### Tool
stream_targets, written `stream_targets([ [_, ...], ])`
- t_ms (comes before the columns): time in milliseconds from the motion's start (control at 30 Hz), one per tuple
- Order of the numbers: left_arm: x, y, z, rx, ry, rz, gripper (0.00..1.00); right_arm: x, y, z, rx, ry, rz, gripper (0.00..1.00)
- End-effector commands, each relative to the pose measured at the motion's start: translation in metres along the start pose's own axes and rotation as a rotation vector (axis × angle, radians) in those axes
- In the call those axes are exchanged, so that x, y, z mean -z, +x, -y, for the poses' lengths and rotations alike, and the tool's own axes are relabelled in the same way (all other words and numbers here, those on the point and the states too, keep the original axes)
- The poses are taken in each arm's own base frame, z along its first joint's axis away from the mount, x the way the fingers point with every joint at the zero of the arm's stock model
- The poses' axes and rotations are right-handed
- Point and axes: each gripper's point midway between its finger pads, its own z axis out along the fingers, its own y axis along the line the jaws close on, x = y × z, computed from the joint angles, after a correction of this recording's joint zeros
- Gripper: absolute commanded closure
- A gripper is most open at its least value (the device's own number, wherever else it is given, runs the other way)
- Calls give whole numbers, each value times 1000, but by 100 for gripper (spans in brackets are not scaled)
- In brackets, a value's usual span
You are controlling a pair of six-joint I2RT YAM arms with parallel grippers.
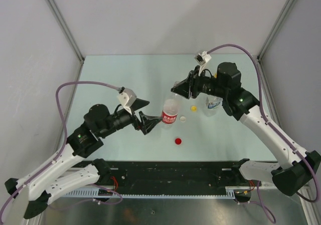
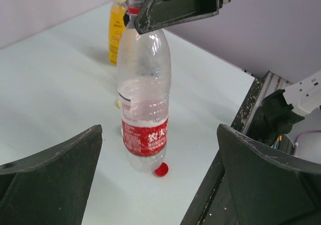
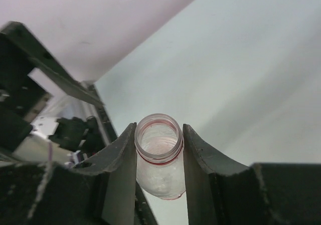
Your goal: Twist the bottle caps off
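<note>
The clear bottle with the red-white label [image 1: 170,113] is held up off the table, its mouth uncapped. My right gripper [image 1: 175,91] is shut on its neck; in the right wrist view the open neck [image 3: 159,146] sits pinched between both fingers [image 3: 120,160]. My left gripper [image 1: 154,110] is open, and its fingers [image 2: 50,177] stand wide on either side of the bottle [image 2: 144,99] without touching it. A red cap [image 1: 178,141] lies loose on the table in front of the bottle and shows again as the red cap [image 2: 161,170]. A white cap [image 1: 183,119] and a yellow cap [image 1: 193,107] lie to the bottle's right.
A blue-white labelled bottle [image 1: 214,103] stands under my right forearm. A bottle of yellow-orange liquid [image 2: 117,27] stands behind the red-label bottle in the left wrist view. Grey walls enclose the table [image 1: 125,74]; a black rail [image 1: 170,172] runs along its near edge.
</note>
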Motion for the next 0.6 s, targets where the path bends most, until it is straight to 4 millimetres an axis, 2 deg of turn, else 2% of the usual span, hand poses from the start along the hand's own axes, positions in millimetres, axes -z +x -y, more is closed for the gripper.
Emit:
stream_targets([
  [0,14,-34,-7,-49,-59,117,1,19,-22,22,159,189,72,100],
  [133,16,-31,-12,-57,-88,121,1,29,-36,25,211,244,125,100],
  [367,7,-20,-14,-73,-82,80,0,47,-61,25,235,326,223,100],
  [567,-3,-19,-16,-97,-75,53,1,59,-69,31,261,389,262,100],
])
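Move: Some 17 cm to the right of the right hand, about 4 cm farther out and 20 cm lower, stands the clear bottle, beside which there is free table for the red-label bottle now gripped by its open neck. The yellow bottle stands roughly 24 cm ahead and 24 cm to the right. The yellow cap lies about 8 cm ahead, 10 cm right, on the table. From the left hand, the clear bottle is some 13 cm ahead and 26 cm right. Swinging the red-label bottle off to the right, away from the open left gripper and towards the clear bottle, the right hand goes about 6 cm right, first also edging forward some 2.5 cm, then climbing about 3 cm. Its fingers keep their pinch on the neck while the wrist turns some 20 degrees clockwise and tips up a little. ##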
